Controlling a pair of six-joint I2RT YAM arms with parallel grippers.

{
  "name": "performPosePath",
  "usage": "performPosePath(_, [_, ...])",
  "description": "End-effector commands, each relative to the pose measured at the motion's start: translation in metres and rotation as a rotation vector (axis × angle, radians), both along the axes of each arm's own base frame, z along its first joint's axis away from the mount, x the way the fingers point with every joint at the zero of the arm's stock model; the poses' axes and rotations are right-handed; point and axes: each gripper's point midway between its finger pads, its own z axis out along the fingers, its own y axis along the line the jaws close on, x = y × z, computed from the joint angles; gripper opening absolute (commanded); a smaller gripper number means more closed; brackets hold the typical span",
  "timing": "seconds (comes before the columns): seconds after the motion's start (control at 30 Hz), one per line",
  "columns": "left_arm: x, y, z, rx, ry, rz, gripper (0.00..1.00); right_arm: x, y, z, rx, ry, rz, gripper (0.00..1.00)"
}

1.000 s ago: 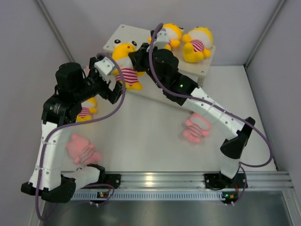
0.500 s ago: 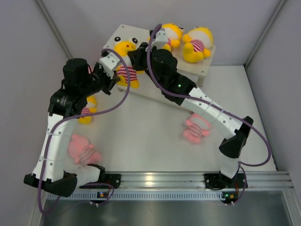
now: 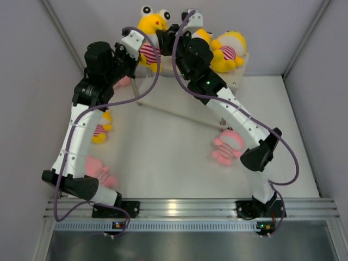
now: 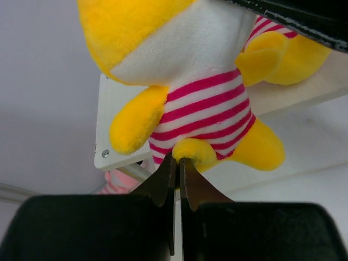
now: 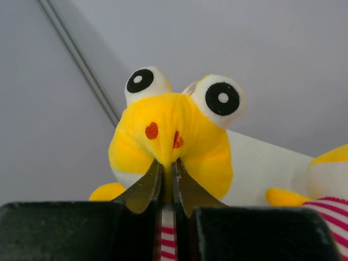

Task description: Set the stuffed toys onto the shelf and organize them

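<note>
A yellow stuffed toy [image 3: 150, 27] with big eyes and a striped belly hangs upright over the back left of the shelf [image 3: 237, 79], held by both arms. My left gripper [image 3: 142, 54] is shut on one of its feet; in the left wrist view the left gripper [image 4: 179, 159] pinches the foot under the toy's belly [image 4: 202, 106]. My right gripper [image 3: 162, 37] is shut on its face, and in the right wrist view the right gripper [image 5: 168, 161] pinches the fabric below the toy's nose marks [image 5: 173, 125]. Two more yellow toys [image 3: 229, 51] lie on the shelf's top board.
A pink toy [image 3: 228, 147] lies on the table by the right arm. Another pink toy [image 3: 99, 172] and a yellow toy [image 3: 101, 128] lie by the left arm. A third pink toy [image 3: 124, 81] shows beneath the shelf's left end. Grey walls close in at the back, left and right.
The left gripper closed on the yellow toy's foot. Both arms then lifted the toy off the shelf's front left and carried it up toward the back.
</note>
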Motion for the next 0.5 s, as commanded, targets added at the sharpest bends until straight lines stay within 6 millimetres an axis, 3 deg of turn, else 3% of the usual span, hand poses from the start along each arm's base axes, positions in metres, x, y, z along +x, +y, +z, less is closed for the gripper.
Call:
performPosePath(0.0, [0.026, 0.017, 0.013, 0.013, -0.087, 0.111, 0.00, 0.019, 0.003, 0.012, -0.006, -0.091, -0.001, 0.08])
performPosePath(0.07, [0.042, 0.016, 0.003, 0.037, -0.077, 0.126, 0.00, 0.026, 0.001, 0.004, -0.026, -0.090, -0.019, 0.11])
performPosePath(0.2, [0.062, 0.010, 0.002, 0.088, -0.099, 0.107, 0.00, 0.029, -0.013, 0.003, -0.043, -0.090, -0.060, 0.27])
performPosePath(0.37, [0.085, 0.006, -0.006, 0.150, -0.111, 0.096, 0.00, 0.010, -0.025, 0.017, -0.095, -0.133, -0.037, 0.43])
performPosePath(0.47, [0.092, 0.009, -0.007, 0.154, -0.110, 0.101, 0.00, -0.005, -0.029, 0.026, -0.129, -0.137, -0.003, 0.59])
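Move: Ahead of both hands lies the free left end of the shelf's top board, for the yellow toy they share, right hand on its head and left on a leg. That spot is about 13 cm ahead, 4 cm right and 6 cm below the left hand; some 8 cm ahead, 3 cm left and 14 cm below the right hand. From the right hand, the middle yellow toy sits roughly 5 cm ahead and 11 cm right, the right-end toy 3 cm ahead and 22 cm right, both some 6 cm lower. Carrying the toy's leg in still-shut fingers, the left hand pushes about 8 cm forward and sinks some 4 cm onto the shelf's left end, rising slightly at the last, its left side rolling up. The right hand goes forward and down with it, about 5 cm each way, lets go of the head as its fingers open past halfway, and eases slightly back. ##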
